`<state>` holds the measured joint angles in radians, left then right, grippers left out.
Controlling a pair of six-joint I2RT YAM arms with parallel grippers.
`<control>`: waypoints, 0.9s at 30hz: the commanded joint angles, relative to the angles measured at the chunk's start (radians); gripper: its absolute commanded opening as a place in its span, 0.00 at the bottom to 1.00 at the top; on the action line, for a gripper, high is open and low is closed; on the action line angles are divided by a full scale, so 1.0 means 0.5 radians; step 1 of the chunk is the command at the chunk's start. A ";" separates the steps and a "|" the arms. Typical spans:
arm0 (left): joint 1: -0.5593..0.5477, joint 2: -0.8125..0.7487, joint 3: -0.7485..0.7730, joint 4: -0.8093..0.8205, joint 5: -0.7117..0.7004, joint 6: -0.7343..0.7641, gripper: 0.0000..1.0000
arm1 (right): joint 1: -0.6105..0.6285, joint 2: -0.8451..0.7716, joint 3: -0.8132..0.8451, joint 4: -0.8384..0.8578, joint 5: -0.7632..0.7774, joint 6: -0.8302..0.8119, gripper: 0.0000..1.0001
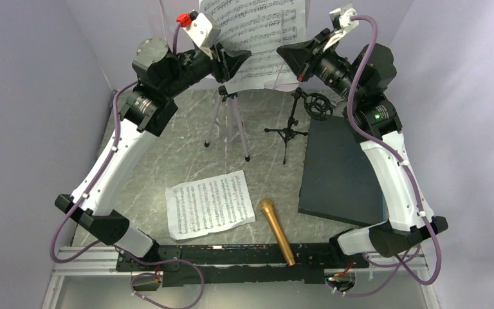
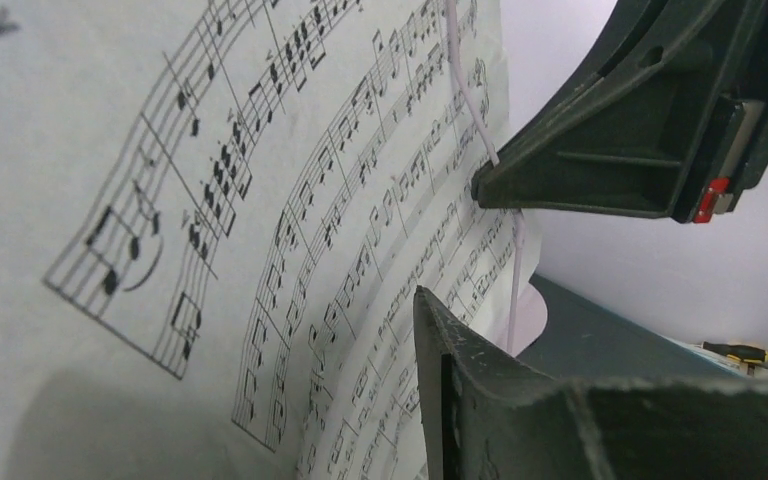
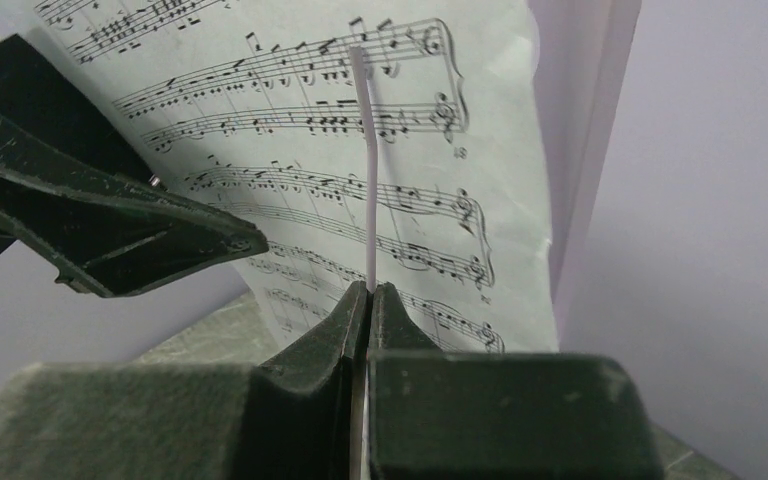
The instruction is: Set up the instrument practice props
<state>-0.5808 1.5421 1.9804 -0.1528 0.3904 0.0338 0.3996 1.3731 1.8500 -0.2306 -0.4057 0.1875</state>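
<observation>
The lilac music stand [image 1: 228, 125] stands at the back centre with one music sheet [image 1: 257, 32] on its desk. My left gripper [image 1: 235, 64] is at the sheet's [image 2: 260, 200] lower left, open. One of its fingers [image 2: 480, 390] stands just off the paper and the other is also in front of it. My right gripper [image 3: 370, 292] is shut on the stand's thin lilac retaining wire [image 3: 368, 170] in front of the sheet [image 3: 440, 230]. A second sheet [image 1: 211, 205] and the gold microphone [image 1: 276, 230] lie on the near table. The black tripod mic stand [image 1: 289, 132] stands right of the music stand.
A dark grey slab [image 1: 341, 167] lies on the right under my right arm. Lilac walls close in the back and both sides. The mic stand's ring mount [image 1: 320, 106] sits close below my right wrist.
</observation>
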 commanded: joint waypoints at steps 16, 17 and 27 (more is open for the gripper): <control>0.005 -0.130 -0.015 0.098 -0.098 0.106 0.03 | 0.000 -0.049 0.027 0.081 -0.065 -0.025 0.00; 0.005 -0.118 0.007 0.105 -0.079 0.122 0.03 | 0.000 -0.050 0.026 0.080 -0.074 -0.029 0.00; 0.005 0.003 0.138 0.170 0.275 0.271 0.03 | 0.002 -0.043 0.027 0.097 -0.155 -0.031 0.00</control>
<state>-0.5808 1.5269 1.9846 -0.1123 0.4248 0.1131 0.3996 1.3731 1.8500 -0.2302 -0.4320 0.1829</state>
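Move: The sheet of music on the stand is right before the left fingers: its middle lies about 4 cm ahead, 2 cm to the right and roughly 3 cm higher. The pink cord, held off the sheet in the right fingertips, is level with the left hand, some 6 cm to its right. The stand's perforated plate is about 6 cm ahead, 2 cm to the left and 3 cm up. From the right hand the sheet's middle lies roughly 4 cm ahead, 4 cm left and 3 cm up. Backing off leftward and a little back along the sheet, about 3 cm, the left hand shuts its half-open fingers, then returns some 2 cm to the right and 1 cm up, tipping its fingers up slightly, with the closed tips working the paper over towards the pink cord. The right hand stays put and keeps its pinch on the cord, holding it clear of the sheet. ##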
